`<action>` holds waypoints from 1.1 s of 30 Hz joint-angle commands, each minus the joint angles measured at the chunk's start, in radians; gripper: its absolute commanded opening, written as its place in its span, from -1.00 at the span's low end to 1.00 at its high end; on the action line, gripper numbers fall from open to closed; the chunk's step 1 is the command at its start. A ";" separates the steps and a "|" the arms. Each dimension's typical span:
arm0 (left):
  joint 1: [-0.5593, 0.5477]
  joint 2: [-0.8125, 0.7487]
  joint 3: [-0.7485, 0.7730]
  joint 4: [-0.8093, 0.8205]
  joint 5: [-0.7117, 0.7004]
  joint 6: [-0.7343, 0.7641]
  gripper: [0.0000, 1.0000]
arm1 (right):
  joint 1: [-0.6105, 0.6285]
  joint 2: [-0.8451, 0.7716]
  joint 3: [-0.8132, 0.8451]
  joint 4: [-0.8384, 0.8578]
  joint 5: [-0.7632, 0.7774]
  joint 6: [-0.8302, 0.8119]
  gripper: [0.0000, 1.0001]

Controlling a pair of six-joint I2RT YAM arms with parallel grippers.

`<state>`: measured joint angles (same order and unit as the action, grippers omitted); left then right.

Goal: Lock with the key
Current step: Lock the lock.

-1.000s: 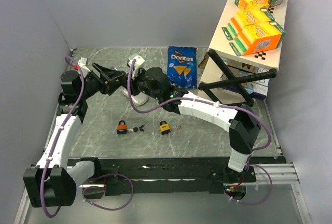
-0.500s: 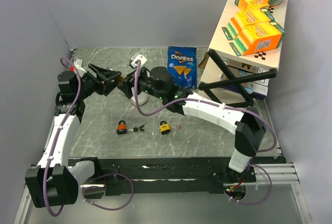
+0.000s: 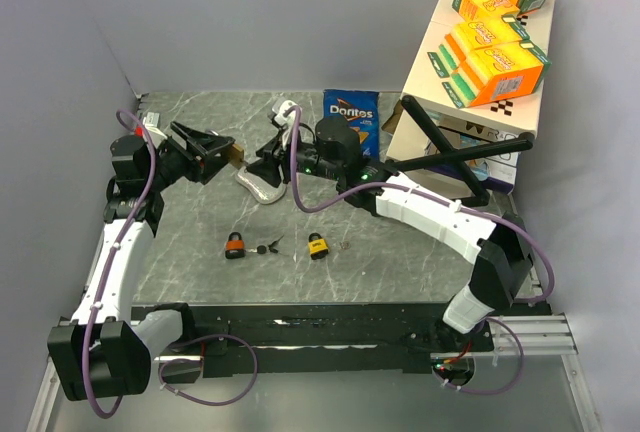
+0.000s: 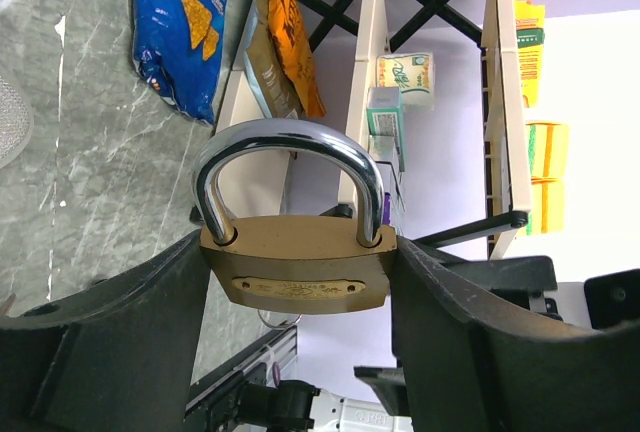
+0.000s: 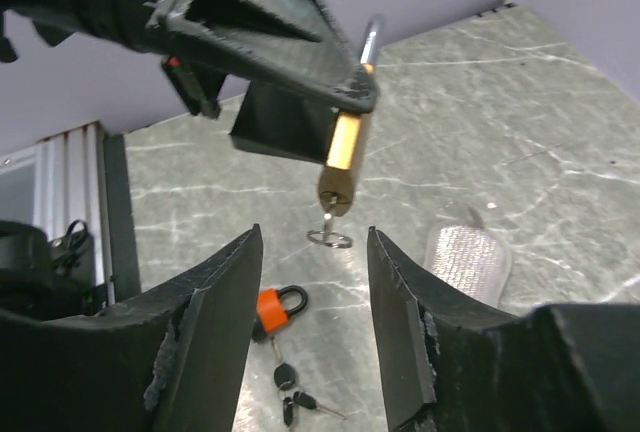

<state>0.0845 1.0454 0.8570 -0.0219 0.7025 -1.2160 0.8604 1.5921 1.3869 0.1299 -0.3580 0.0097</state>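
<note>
A brass padlock (image 4: 295,267) with a steel shackle is held off the table, and my left gripper (image 4: 295,252) is shut on its body. Both shackle legs sit in the body. In the top view the left gripper (image 3: 222,152) holds the padlock (image 3: 236,155) at the left. A key (image 5: 328,224) with a small ring hangs from the base of the padlock (image 5: 343,157). My right gripper (image 5: 313,242) is open just short of the key, touching nothing. In the top view the right gripper (image 3: 272,147) is right of the padlock.
An orange padlock with a bunch of keys (image 3: 235,245) and a yellow padlock (image 3: 318,245) lie on the table in front. A silver pouch (image 3: 257,185) lies under the grippers. A Doritos bag (image 3: 351,127) and a shelf of orange boxes (image 3: 470,102) stand at the back right.
My right gripper has let go at the padlock's base, opened and drawn back to the right. The left gripper still holds the brass padlock, shifted slightly.
</note>
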 commanded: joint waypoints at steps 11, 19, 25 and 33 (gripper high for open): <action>0.001 -0.042 0.060 0.089 0.034 -0.017 -0.98 | 0.015 0.071 0.124 -0.019 -0.029 -0.002 -0.11; 0.001 -0.042 0.060 0.091 0.031 -0.017 -0.98 | 0.023 0.118 0.162 -0.047 -0.018 -0.045 -0.18; 0.001 -0.036 0.073 0.091 0.032 -0.017 -0.98 | 0.022 0.131 0.159 -0.059 -0.019 -0.056 -0.33; 0.001 -0.022 0.080 0.099 0.026 -0.025 -0.98 | 0.029 0.131 0.156 -0.061 -0.022 -0.071 -0.76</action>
<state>0.0845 1.0443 0.8631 -0.0269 0.7025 -1.2160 0.8791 1.7081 1.4948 0.0551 -0.3817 -0.0490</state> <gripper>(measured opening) 0.704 0.165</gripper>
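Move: The left hand already holds the brass lock, with the key and its ring sticking out towards the right hand. The key's head is about 3 cm to the right hand's left, 1 cm ahead and 2 cm below; from the left hand it lies some 5 cm right and 2 cm back. On the table, roughly 30 cm below the right hand, are the orange padlock, 8 cm left and 1 cm back, and the grey pouch, 12 cm ahead and 2 cm left. The right hand eases left towards the key in the lock's underside, about 2.5 cm in all, rising a touch at first and then sinking some 2.5 cm as its fingertips tip about 5 degrees downward. Its half-open fingers keep closing until they are nearly shut around the key's head and ring, while the left hand stays in place and keeps its grip on the brass lock. ##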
